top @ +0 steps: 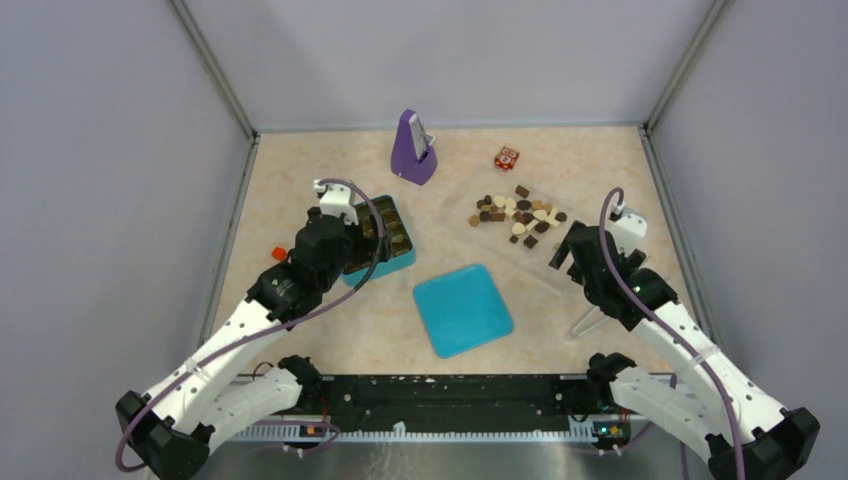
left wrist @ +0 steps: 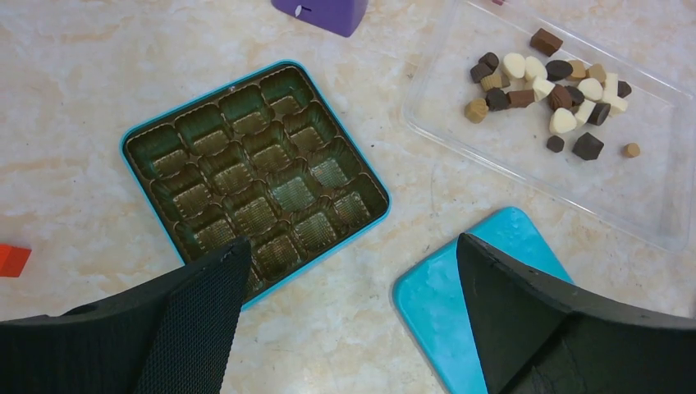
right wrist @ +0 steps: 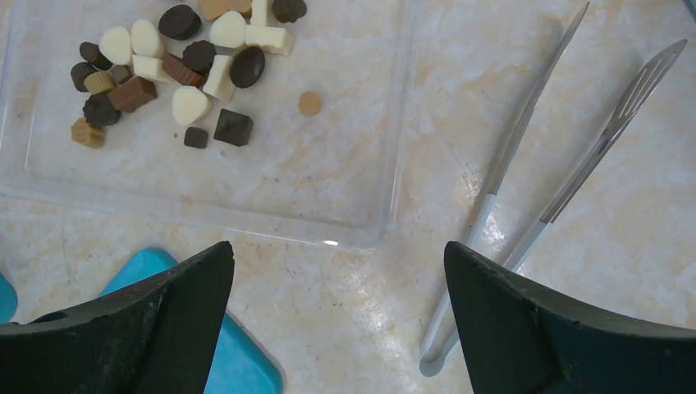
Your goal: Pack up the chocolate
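Observation:
The chocolate [top: 520, 215] is a heap of dark, light brown and cream pieces in a clear plastic tray [top: 510, 255] at the right; the heap [left wrist: 550, 90] [right wrist: 176, 70] shows in both wrist views. An open teal box [left wrist: 254, 176] with an empty gold cell insert lies at the left, partly under my left arm in the top view. Its teal lid [top: 462, 309] lies flat in the middle. My left gripper [left wrist: 351, 240] hangs open above the edge of the teal box. My right gripper [right wrist: 338, 245] is open and empty above the tray's near edge [right wrist: 287, 172].
Metal tongs [right wrist: 510, 156] [top: 588, 322] lie on the table right of the clear tray. A purple wedge-shaped object [top: 413, 150] and a small red-and-white cube [top: 506, 158] stand at the back. A small orange block [left wrist: 12, 258] lies left of the box. Grey walls enclose the table.

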Available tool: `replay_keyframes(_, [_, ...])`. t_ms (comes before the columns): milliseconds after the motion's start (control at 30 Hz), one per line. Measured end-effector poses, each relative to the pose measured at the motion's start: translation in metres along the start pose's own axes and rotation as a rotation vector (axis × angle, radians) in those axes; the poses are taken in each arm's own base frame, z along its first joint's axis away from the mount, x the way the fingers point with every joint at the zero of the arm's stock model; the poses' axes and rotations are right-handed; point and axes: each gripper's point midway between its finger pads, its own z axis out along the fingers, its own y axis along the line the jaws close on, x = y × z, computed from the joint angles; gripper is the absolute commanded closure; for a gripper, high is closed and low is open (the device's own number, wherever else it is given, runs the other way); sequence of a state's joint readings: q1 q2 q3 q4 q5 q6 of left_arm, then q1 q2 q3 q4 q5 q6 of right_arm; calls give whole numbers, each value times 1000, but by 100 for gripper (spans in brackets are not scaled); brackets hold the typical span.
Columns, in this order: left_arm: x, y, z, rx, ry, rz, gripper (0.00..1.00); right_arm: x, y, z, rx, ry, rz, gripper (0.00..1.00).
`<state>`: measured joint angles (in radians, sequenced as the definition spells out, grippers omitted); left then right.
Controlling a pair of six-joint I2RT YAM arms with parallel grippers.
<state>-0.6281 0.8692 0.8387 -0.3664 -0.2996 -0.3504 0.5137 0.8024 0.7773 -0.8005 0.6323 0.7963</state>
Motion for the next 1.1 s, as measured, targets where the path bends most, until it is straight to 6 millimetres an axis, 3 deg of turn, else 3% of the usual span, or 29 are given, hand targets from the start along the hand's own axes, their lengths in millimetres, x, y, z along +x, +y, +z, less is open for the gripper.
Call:
replay_keyframes(200, [3, 1, 3, -14, 10, -21, 1, 2, -1, 1, 3, 5, -3, 4])
replay_keyframes(467, [33, -2, 19, -24, 151, 3, 1, 13, -10, 4, 58, 43, -20, 4])
replay_keyframes(733, [42, -11, 21, 25, 195, 6, 1, 20, -50, 7, 237, 88, 78, 5])
replay_keyframes(900, [51, -13, 26, 30, 236, 22, 1, 21, -75, 17, 321, 129, 213, 26])
replay_keyframes(1000, [54, -13, 28, 35, 247, 32, 1, 36, -82, 26, 328, 170, 245, 42])
replay_keyframes(1100, [55, -14, 28, 38, 250, 38, 1, 52, -83, 37, 326, 216, 263, 49])
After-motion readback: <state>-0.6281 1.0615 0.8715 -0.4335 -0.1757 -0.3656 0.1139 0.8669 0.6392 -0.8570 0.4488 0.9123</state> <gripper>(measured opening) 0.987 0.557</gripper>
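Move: The tongs lie on the table with their middle about 10 cm to the right of the right hand, level with it and 15 cm below; the handle part is somewhat nearer you. From this hand, the clear tray's middle is 13 cm ahead and 6 cm left, the blue lid 5 cm back and 18 cm left. From the left hand, the lid is 5 cm back, 14 cm right; the chocolate box 10 cm ahead, 4 cm left; the tongs 44 cm right, 1 cm back. Heading for the handle of the tongs, the open right hand swings right and back, about 7 cm in all, then drops, ending some 8 cm lower; it turns roughly 20 degrees clockwise, tips further down and closes its fingers to about half, touching nothing yet. The left hand, wide open, sinks about 6 cm, drifting right beside the box and lid and tilting down. ##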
